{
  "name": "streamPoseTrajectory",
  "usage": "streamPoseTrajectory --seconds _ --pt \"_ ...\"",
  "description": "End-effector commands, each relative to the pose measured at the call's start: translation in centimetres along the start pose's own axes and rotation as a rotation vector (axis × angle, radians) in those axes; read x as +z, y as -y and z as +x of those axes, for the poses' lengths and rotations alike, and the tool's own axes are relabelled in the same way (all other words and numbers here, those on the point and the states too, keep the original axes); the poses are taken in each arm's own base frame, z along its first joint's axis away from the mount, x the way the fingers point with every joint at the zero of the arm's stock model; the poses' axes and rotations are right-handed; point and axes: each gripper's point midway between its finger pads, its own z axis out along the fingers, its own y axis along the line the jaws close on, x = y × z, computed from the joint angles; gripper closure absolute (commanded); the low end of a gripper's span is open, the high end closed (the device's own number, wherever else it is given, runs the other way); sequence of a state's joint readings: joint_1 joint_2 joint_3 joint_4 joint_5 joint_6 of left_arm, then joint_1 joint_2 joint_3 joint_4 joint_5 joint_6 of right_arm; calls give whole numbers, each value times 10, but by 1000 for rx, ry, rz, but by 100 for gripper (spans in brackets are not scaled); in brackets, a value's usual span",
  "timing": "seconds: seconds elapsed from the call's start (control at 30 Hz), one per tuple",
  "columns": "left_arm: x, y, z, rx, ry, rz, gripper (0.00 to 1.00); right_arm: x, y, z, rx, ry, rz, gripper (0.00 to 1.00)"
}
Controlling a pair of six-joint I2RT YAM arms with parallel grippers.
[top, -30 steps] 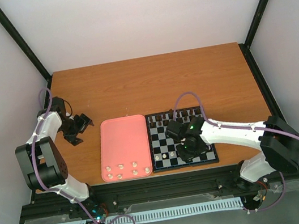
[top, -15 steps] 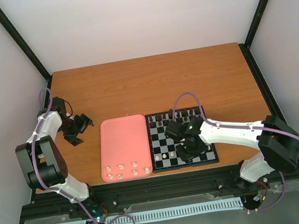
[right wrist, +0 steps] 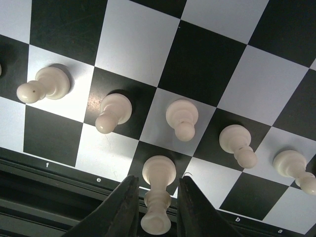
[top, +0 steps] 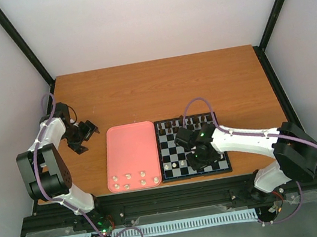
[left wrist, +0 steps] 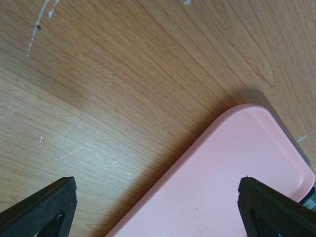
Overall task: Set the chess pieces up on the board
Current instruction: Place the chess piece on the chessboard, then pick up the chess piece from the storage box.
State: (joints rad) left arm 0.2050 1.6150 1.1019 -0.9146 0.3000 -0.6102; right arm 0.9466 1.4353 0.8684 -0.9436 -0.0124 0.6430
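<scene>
The board (top: 173, 150) lies right of a pink tray. In the right wrist view five cream-white pawns (right wrist: 181, 116) stand in its second row. A taller cream chess piece (right wrist: 158, 197) stands on a black square of the near row. My right gripper (right wrist: 158, 181) straddles that piece, open by a narrow gap on each side. Several more cream chess pieces (top: 135, 179) lie at the tray's near end. My left gripper (left wrist: 155, 192) is open with nothing between its fingers, hovering over the table left of the tray.
The pink tray (top: 130, 147) sits left of the board, touching it. Dark pieces (top: 184, 121) line the board's far row. The left arm (top: 52, 136) is folded at the table's left edge. The right arm (top: 247, 140) reaches across the board's near right corner.
The right gripper's fingers have parted slightly from the tall cream piece, which now stands on the board's near row. The right arm has barely moved. The left arm has not moved.
</scene>
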Motion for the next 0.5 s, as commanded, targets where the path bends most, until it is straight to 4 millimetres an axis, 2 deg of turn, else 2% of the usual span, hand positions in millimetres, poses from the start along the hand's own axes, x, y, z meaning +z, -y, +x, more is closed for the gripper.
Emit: streamPoseTrajectory --seconds 0.0,0.17,0.3,0.47 --pt "-8 7 -9 1 24 18 0 -15 -4 -8 1 42 -37 74" --pt "-8 7 -8 2 24 17 0 -44 -13 -21 -6 111 -79 64" --pt "-8 8 -9 3 26 21 0 -63 -22 -30 -36 130 -103 61" --pt "-8 8 -9 1 24 20 0 -80 -50 -48 -121 160 -143 47"
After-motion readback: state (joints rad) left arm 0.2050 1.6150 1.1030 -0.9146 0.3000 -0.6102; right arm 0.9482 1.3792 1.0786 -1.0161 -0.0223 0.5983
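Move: The right hand is about to leave for the white pieces on the near end of the pink tray, their cluster centred roughly 22 cm to its left, about level fore and aft and 3 cm lower. The white piece just placed stands between its barely parted fingers, middle about 1 cm below; the white pawn ahead of that piece is some 3 cm ahead of the hand, straight on, 2 cm below. From the idle left hand the tray pieces lie about 17 cm back, 13 cm right, 6 cm lower. The right hand, its fingers already slackened round the placed white piece, draws up off it, slowly at first and then fast, rising about 7 cm while its fingers open on to around half of their range. As it climbs it also drifts some 4 cm left towards the pink tray and a little forward over the row of white pawns, the fingertips swinging roughly 10 degrees out to the left and forward. ##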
